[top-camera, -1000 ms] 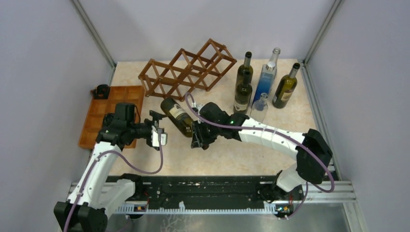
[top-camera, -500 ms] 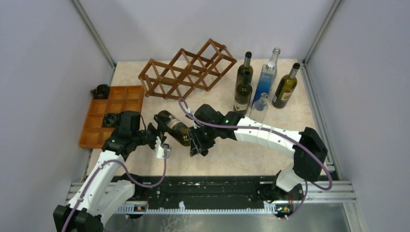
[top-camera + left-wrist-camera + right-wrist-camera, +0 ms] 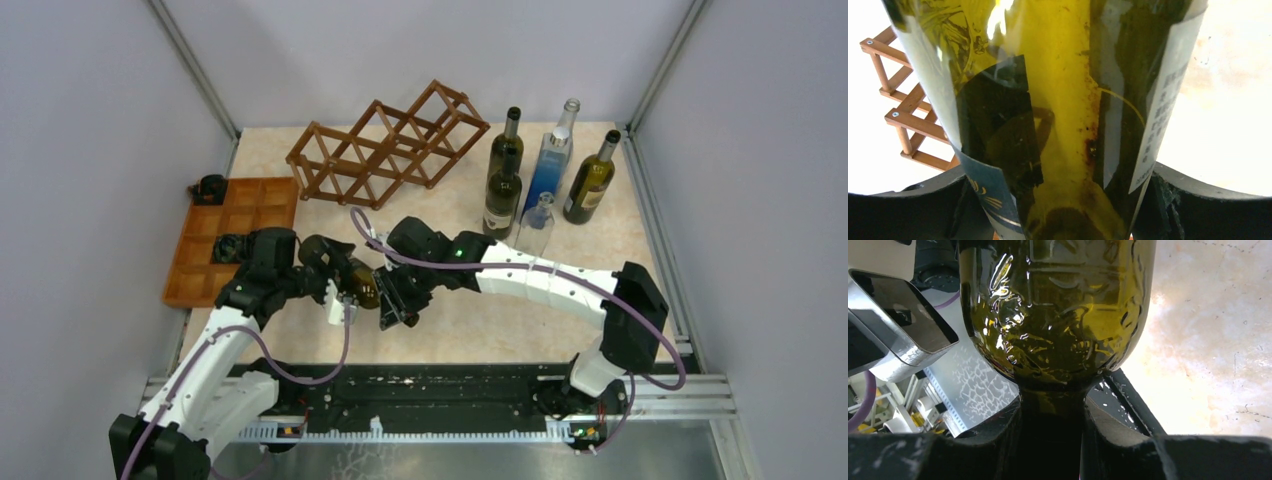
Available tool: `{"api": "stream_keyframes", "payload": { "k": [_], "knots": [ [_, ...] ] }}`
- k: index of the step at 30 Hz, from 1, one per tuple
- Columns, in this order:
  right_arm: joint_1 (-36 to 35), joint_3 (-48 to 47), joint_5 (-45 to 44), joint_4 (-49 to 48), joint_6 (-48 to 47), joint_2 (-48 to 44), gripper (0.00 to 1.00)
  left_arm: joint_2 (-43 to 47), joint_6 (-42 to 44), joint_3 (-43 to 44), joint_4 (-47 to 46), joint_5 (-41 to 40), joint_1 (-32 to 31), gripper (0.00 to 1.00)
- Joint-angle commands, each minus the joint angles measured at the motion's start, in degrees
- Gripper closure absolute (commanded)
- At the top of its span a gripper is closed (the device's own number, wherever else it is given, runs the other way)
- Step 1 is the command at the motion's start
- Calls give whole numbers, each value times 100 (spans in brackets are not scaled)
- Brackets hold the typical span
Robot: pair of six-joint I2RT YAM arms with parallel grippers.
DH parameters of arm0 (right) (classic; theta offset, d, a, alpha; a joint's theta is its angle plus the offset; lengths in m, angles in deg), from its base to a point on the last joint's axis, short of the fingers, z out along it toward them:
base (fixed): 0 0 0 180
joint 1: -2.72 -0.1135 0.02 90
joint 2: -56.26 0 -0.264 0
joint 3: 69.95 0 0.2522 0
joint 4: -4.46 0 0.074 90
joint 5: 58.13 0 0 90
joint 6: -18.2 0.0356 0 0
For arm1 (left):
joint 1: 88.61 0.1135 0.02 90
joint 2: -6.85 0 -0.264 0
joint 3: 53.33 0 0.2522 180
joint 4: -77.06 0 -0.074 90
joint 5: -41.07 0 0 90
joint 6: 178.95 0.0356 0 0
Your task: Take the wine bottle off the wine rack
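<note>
The wine bottle, dark green glass with a label, lies slanted above the table, clear of the wine rack. My right gripper is shut on its neck; in the right wrist view the neck sits pinched in that gripper below the bottle's shoulder. My left gripper is closed on the bottle's body. In the left wrist view that body fills the gripper's gap, with both fingers against the glass. Part of the rack shows behind it.
An orange-brown compartment tray lies at the left with small dark objects on and beside it. Several bottles stand at the back right: green ones, a blue one and a small clear one.
The right arm carried the bottle left and toward the near edge, away from the rack. The left gripper came in around the bottle's body and its fingers closed onto it.
</note>
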Motion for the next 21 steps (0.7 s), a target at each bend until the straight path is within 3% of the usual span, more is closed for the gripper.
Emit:
{"api": "stream_keyframes", "payload": {
  "k": [1, 4, 9, 14, 21],
  "knots": [
    [-25, -511, -299, -710, -339, -312, 67, 7, -383, 169, -12, 209, -56, 98],
    [96, -482, -900, -545, -199, -445, 33, 80, -917, 181, -122, 351, -56, 100],
    [233, -17, -2160, -867, 224, -1171, 3, -118, -2482, 429, -50, 547, -55, 100],
    [235, 529, -2874, -1609, 560, -1974, 1, -538, -4319, 799, 129, 897, -54, 100],
    [227, 1079, -3400, -2355, 857, -2495, 1, -744, -5954, 1004, -52, 1459, -56, 100]
  ]
}}
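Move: I have the wine bottle in both hands: its middle is about 3 cm back and 4 cm to the right of my left hand, and some 4 cm ahead and 5 cm to the left of my right hand, roughly level with both. From my right hand, the wine rack's middle lies about 33 cm ahead, 1 cm left and 8 cm lower; the nearest standing bottle is about 21 cm ahead, 23 cm right and a little lower. I open my right fingers wide and let go of the neck, drawing off forward at first, then climbing and easing right, about 12 cm up and 8 cm forward in all, while that wrist swings clockwise and its fingers tip up. My left hand keeps its grip on the bottle's body and rolls it some 50 degrees, neck end upward, shifting back and right about 3 cm. ##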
